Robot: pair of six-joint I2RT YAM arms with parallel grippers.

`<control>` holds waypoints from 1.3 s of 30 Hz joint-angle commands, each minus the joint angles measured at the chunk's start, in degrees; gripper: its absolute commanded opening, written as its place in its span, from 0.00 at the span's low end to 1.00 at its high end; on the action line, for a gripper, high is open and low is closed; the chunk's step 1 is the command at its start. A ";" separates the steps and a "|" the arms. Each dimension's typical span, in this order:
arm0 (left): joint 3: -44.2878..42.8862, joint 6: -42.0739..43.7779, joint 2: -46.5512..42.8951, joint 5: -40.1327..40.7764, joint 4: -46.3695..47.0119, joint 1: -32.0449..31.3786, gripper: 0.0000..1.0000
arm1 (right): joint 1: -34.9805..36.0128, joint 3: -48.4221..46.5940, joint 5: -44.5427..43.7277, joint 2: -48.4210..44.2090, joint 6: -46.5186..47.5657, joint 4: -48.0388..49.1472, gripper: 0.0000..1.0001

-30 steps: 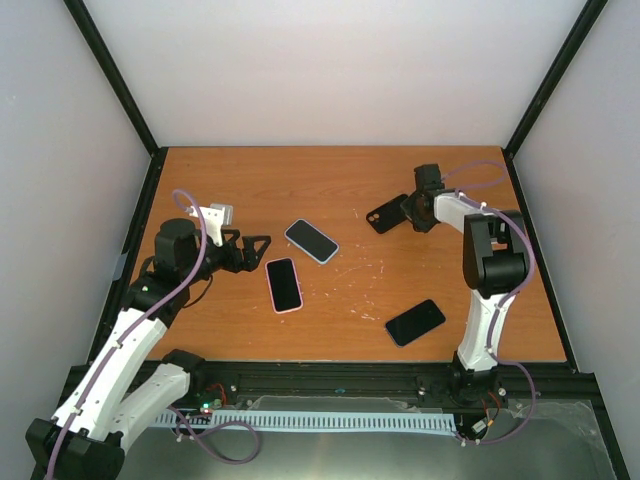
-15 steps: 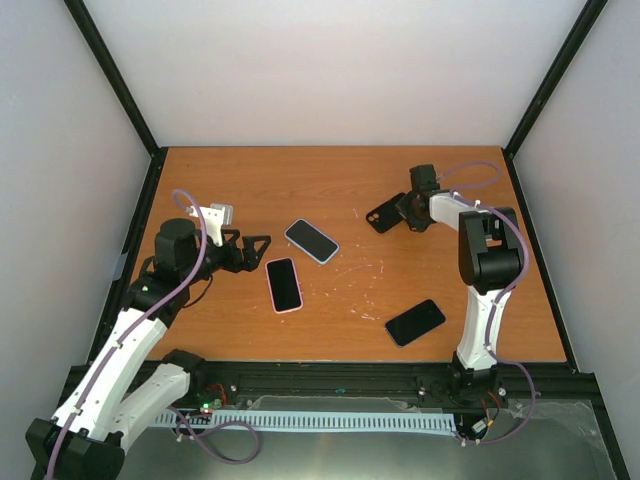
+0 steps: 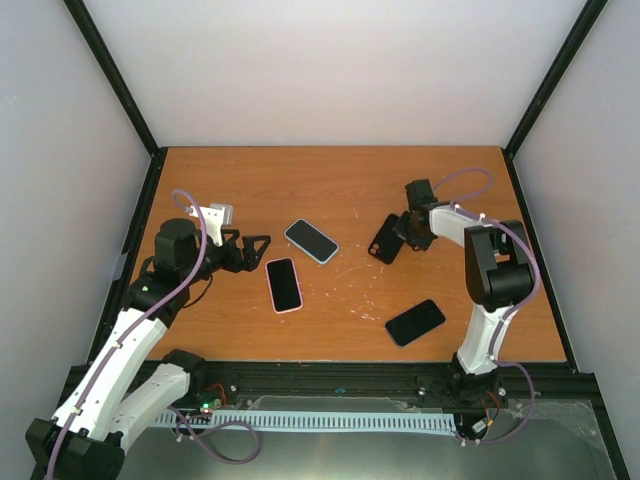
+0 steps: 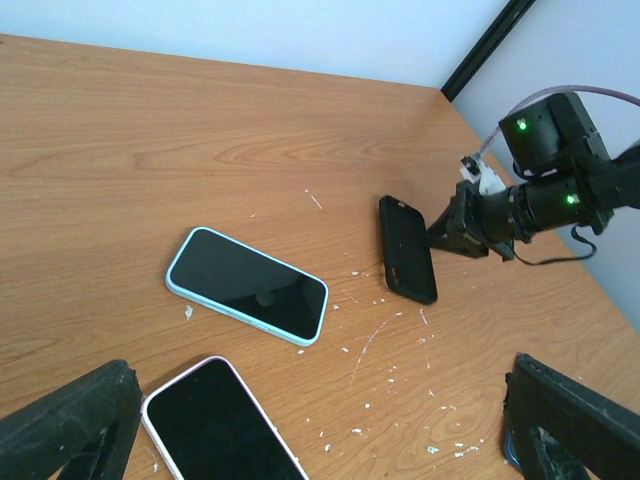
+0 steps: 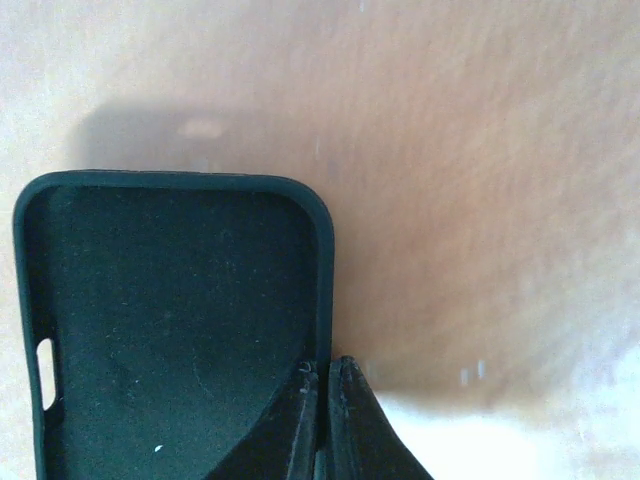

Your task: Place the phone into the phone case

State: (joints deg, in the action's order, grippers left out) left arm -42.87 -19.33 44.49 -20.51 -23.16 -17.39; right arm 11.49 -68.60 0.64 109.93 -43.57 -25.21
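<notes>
The black phone case point(image 3: 384, 239) hangs tilted just over the table right of centre, its hollow side facing the right wrist camera point(image 5: 170, 320). My right gripper point(image 3: 401, 231) is shut on one side wall of the case point(image 5: 322, 366); the left wrist view shows the case point(image 4: 407, 262) nearly flat in that grip. A bare black phone point(image 3: 415, 322) lies flat near the front, right of centre. My left gripper point(image 3: 262, 250) stands open and empty at the left, its fingertips point(image 4: 70, 430) high over the table beside a pink-edged phone.
A pink-edged phone point(image 3: 284, 284) lies just in front of the left gripper, and a light-blue-edged phone point(image 3: 311, 241) lies beyond it point(image 4: 247, 285). White specks dot the wooden table point(image 3: 330, 190). Black frame posts stand at the back corners.
The right gripper has shut on the case's wall and carried it towards the near side, keeping it nearly flat. The left arm and the three phones have not moved.
</notes>
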 commanded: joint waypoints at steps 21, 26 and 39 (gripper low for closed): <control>-1.12 0.90 -0.52 0.89 0.95 -0.28 0.99 | 25.55 10.24 -9.05 -10.56 3.84 -13.34 0.10; -1.03 0.79 -0.60 1.09 0.92 -0.28 0.99 | 25.69 11.19 -7.56 -13.87 2.40 -13.25 0.22; -1.00 0.71 -0.68 0.82 0.97 -0.28 1.00 | 25.93 20.29 -8.99 -34.10 -20.69 -13.76 0.69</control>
State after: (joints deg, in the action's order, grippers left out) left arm -42.87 -19.35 44.47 -19.70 -23.18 -17.39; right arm 36.86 -51.90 -6.39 81.49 -53.56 -38.39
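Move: My right hand, low at the table, already pinches the right long rim of the black phone case, whose middle is some 4 cm to its left. It is headed for the bare spot about 15 cm back and 13 cm left. The blue-cased phone lies roughly 27 cm left and 3 cm back, the loose black phone 29 cm back and 4 cm right. For my left hand that spot is 25 cm right, 2 cm ahead and 24 cm below. I drag the case with my right hand back and left, about 14 cm back and 10 cm left, staying low over the table and turning some 25 degrees counter-clockwise, into the gap between the blue-cased phone and the loose black phone. Then I open the fingers, let go of the rim and rise about 6 cm, drawing back slightly and undoing about half the turn. ##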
